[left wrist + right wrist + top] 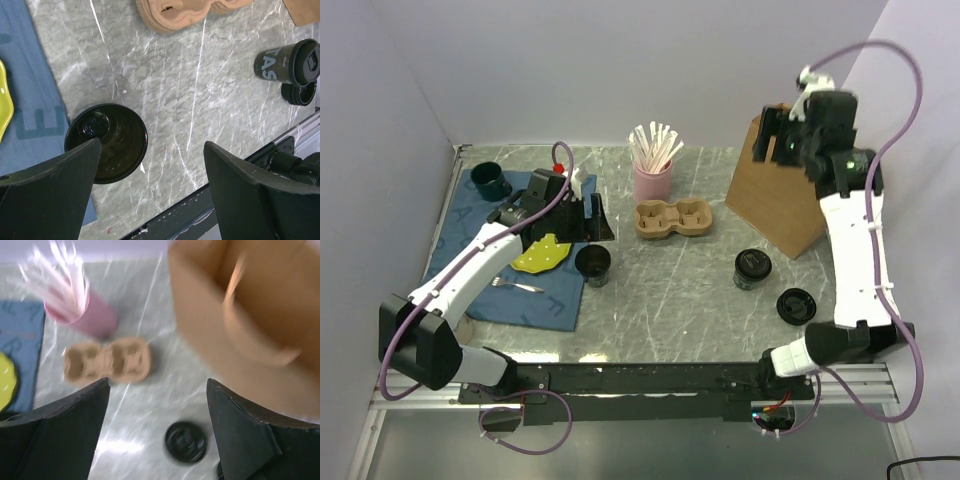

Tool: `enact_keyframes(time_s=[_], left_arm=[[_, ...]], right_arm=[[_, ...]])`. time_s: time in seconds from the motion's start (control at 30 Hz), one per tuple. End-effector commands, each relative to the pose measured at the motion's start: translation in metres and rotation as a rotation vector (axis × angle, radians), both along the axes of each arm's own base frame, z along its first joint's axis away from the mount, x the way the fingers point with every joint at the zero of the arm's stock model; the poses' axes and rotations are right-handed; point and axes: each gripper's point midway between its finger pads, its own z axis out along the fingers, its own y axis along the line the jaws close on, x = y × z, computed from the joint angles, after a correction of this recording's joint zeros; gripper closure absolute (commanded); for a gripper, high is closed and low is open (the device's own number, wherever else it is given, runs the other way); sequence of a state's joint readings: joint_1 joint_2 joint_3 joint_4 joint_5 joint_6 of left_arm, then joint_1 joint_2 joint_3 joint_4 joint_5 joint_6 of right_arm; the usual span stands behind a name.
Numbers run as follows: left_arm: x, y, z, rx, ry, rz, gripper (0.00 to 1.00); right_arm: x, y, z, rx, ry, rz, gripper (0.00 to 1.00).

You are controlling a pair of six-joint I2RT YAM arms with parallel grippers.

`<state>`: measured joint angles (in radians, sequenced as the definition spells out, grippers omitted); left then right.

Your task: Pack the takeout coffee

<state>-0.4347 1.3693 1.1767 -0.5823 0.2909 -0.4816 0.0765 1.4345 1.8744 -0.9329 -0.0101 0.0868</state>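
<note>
An open black coffee cup stands by the blue cloth's edge. My left gripper hovers open just behind it. In the left wrist view that cup sits partly behind the left finger, and the gripper holds nothing. A lidded black cup stands right of centre, with a loose black lid beside it. The brown cardboard cup carrier lies mid-table. My right gripper is raised, open and empty, over the brown paper bag. The blurred right wrist view shows the gripper, bag, carrier and lidded cup.
A pink cup of white stirrers stands behind the carrier. The blue cloth at the left holds a dark blue cup, a yellow-green plate and a fork. Walls close the left and back sides.
</note>
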Motion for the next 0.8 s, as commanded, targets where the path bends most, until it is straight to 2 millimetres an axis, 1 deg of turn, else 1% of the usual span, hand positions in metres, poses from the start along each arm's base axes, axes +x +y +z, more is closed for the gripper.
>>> enact_keyframes(time_s=[0.0,0.07,0.1,0.2,0.23,0.3,0.33,0.4,0.43,0.47,0.53,0.57,0.6,0.67,0.77], left_arm=[[-0.004,-0.001,0.012,-0.023,-0.058,-0.023,0.11],[-0.003,0.001,0.010,-0.010,-0.056,-0.021,0.10],[-0.003,0.001,0.010,-0.005,-0.055,-0.019,0.11],[-0.001,0.002,0.011,-0.001,-0.060,-0.013,0.11],[-0.001,0.001,0.013,-0.006,-0.060,-0.013,0.11],[-0.003,-0.001,0.015,-0.021,-0.055,-0.022,0.11],[-0.004,-0.001,0.014,-0.023,-0.050,-0.022,0.11],[-0.006,-0.001,0.014,-0.025,-0.043,-0.022,0.11],[-0.007,0.000,0.012,-0.021,-0.040,-0.020,0.11],[-0.007,0.001,0.009,-0.017,-0.033,-0.019,0.11],[-0.007,0.001,0.006,-0.010,-0.022,-0.021,0.11],[-0.007,0.001,0.004,-0.005,-0.017,-0.021,0.11],[-0.006,0.000,0.003,-0.005,-0.011,-0.021,0.11],[-0.003,-0.002,0.003,-0.004,-0.005,-0.023,0.12],[0.000,-0.005,0.001,-0.009,0.007,-0.029,0.12]], right_arm=[[0.017,-0.028,0.032,-0.224,-0.036,0.024,0.12],[0.028,-0.025,0.042,-0.227,-0.089,0.073,0.12],[0.029,-0.028,0.044,-0.214,-0.102,0.083,0.12],[0.039,-0.029,0.036,-0.252,-0.083,0.124,0.15],[0.044,-0.031,0.029,-0.265,-0.063,0.125,0.15],[0.048,-0.041,0.023,-0.301,-0.038,0.093,0.15],[0.051,-0.054,0.018,-0.307,-0.021,0.066,0.15],[0.053,-0.059,0.008,-0.308,0.003,0.085,0.14],[0.056,-0.060,-0.003,-0.298,0.029,0.104,0.13],[0.057,-0.066,-0.010,-0.302,0.048,0.094,0.12],[0.059,-0.072,-0.020,-0.300,0.073,0.090,0.12],[0.060,-0.077,-0.022,-0.298,0.073,0.086,0.12],[0.062,-0.079,-0.026,-0.298,0.083,0.089,0.12],[0.065,-0.077,-0.029,-0.283,0.080,0.121,0.15],[0.067,-0.067,-0.039,-0.244,0.089,0.190,0.18]])
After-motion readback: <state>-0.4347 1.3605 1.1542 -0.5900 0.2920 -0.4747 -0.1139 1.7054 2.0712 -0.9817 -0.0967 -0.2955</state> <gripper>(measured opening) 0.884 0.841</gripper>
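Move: The paper bag's near handle, on the bag's left rim, lies about 10 cm ahead of the right hand, 8 to its right and 7 below; the bag's middle is roughly 12 cm ahead, 12 right and 23 down. The lidded coffee cup stands some 10 cm back, 2 right and 31 below, the cardboard tray 3 ahead, 17 left and 35 below. From the left hand, the handle is about 16 cm ahead, 46 right and 11 higher. Already well clear of the lidded cup, the right hand keeps rising only another 4 cm or so while reaching forward, then sinks about 8 cm as it goes on forward and swings to its right towards the bag's near handle, ending some 6 cm farther out and 8 cm to the right. Its wrist rolls about 15 degrees, left side down, and the fingers stay open and empty, coming close to the handle loop, which ends up in line with the gap between them. ##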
